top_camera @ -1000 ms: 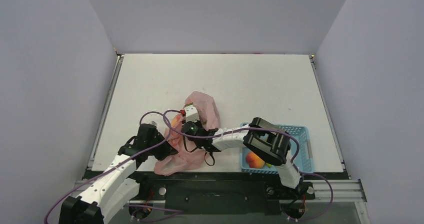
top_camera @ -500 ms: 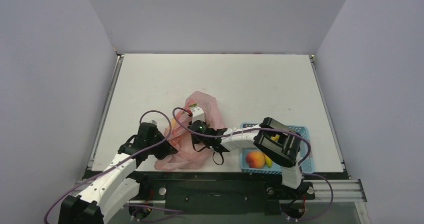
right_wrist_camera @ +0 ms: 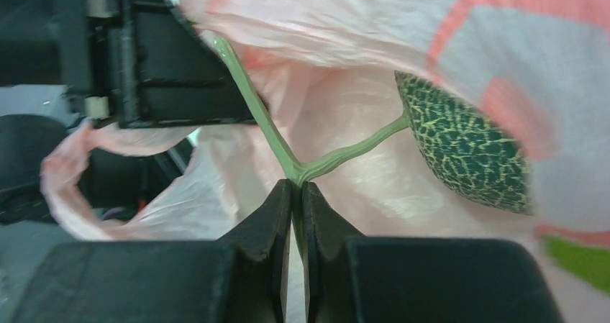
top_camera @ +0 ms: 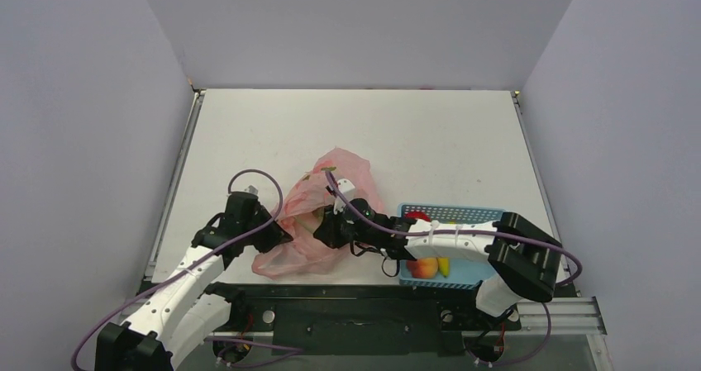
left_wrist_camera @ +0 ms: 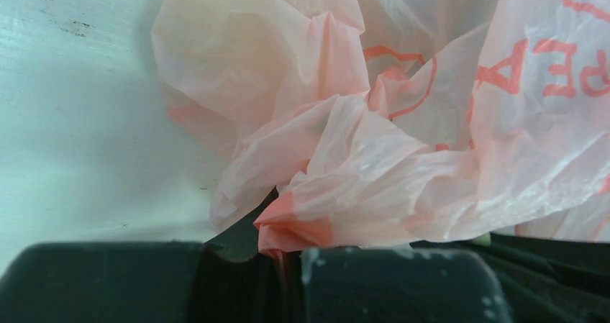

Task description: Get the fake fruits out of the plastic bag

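The pink plastic bag (top_camera: 310, 214) lies crumpled near the table's front edge. My left gripper (top_camera: 277, 235) is shut on a bunched fold of it; in the left wrist view the plastic bag (left_wrist_camera: 403, 157) is pinched between the jaws of that gripper (left_wrist_camera: 288, 255). My right gripper (top_camera: 324, 229) reaches into the bag's mouth. In the right wrist view the right gripper (right_wrist_camera: 296, 186) is shut on the forked green stem (right_wrist_camera: 338, 154) of the dark netted melon (right_wrist_camera: 460, 147), which sits inside the pink bag (right_wrist_camera: 345, 21). A peach (top_camera: 423, 266), a banana (top_camera: 444, 265) and a red fruit (top_camera: 416, 216) lie in the basket.
The blue perforated basket (top_camera: 471, 216) stands just right of the bag, under the right forearm. The left arm's black wrist (right_wrist_camera: 165, 57) shows close beyond the bag's handle loop (right_wrist_camera: 65, 193). A metal rail (top_camera: 174, 181) borders the table on the left.
The right gripper closed on the melon's stem and drew back toward the near edge. The right elbow swung out to the right. The bag's top has spread rightward.
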You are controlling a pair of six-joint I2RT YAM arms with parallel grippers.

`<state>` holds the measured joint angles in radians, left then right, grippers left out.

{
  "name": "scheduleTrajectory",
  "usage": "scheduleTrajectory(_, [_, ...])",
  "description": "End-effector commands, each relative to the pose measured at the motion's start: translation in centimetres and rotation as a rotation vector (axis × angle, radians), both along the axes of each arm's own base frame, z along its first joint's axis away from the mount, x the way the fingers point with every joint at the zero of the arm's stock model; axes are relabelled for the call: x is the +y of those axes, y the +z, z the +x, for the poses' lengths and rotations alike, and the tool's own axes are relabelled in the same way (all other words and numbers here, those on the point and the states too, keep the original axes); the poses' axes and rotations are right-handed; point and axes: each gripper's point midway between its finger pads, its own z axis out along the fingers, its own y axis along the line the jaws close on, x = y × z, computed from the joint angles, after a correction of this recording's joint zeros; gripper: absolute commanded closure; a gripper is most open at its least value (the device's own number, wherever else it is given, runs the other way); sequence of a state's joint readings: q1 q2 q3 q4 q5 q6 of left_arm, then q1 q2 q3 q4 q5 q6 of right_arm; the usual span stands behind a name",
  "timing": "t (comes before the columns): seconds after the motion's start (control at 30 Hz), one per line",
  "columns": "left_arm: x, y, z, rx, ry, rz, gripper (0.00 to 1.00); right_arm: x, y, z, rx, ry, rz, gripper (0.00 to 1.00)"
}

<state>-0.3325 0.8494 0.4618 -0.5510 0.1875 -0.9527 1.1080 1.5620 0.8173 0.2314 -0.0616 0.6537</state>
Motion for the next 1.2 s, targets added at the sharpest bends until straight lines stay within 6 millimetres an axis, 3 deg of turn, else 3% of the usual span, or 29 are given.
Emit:
scheduleTrajectory(0.0, [-0.2, 1.8, 1.1, -0.053, -0.01, 0.004, 1.0, 1.8, 6.4, -2.3, 0.005, 0.097, 0.216, 1.0])
scheduleTrajectory(0.33, [0.1, 2.9, 0.9, -0.075, 0.019, -0.007, 1.0, 2.9, 15.9, -5.3, 0.023, 0.185, 0.445, 1.0])
scheduleTrajectory(0.53, [0.1, 1.7, 0.2, -0.048, 0.028, -0.018, 1.0, 3.2, 18.8, -4.8, 0.059, 0.132, 0.507, 1.0])
scheduleTrajectory(0.67, [0.2, 1.2, -0.1, -0.042, 0.037, -0.023, 1.0, 2.5, 20.0, -3.5, 0.089, 0.058, 0.533, 1.0])
scheduleTrajectory(0.97, [0.6, 0.9, 0.1, -0.038, 0.057, -0.004, 1.0, 1.1, 24.3, -3.1, 0.167, 0.011, 0.637, 1.0])
scheduleTrajectory(1.17, [0.8, 0.8, 0.4, -0.044, 0.086, -0.002, 1.0, -0.7, 28.8, -3.1, 0.205, 0.005, 0.732, 1.0])
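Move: The green melon, whose forked stem is already shut in my right fingers, sits in the bag about 5 cm ahead of my right hand, 1 cm left and some 6 cm below. A green leaf shows at the bag's far end, roughly 17 cm ahead, 1 cm right and 6 cm below that hand. The blue basket is about 33 cm to its right, level fore and aft, some 9 cm lower. From my left hand the melon lies 3 cm ahead, 6 cm right and slightly lower. Keeping the melon's stem pinched, I raise my right hand about 20 cm up out of the bag, drawing back some 5 cm towards my base on the way and then easing forward a little. My left-pointing fingers tilt up some 30 degrees, almost to level. My left hand holds its pinch on the bag's rim and barely shifts. ##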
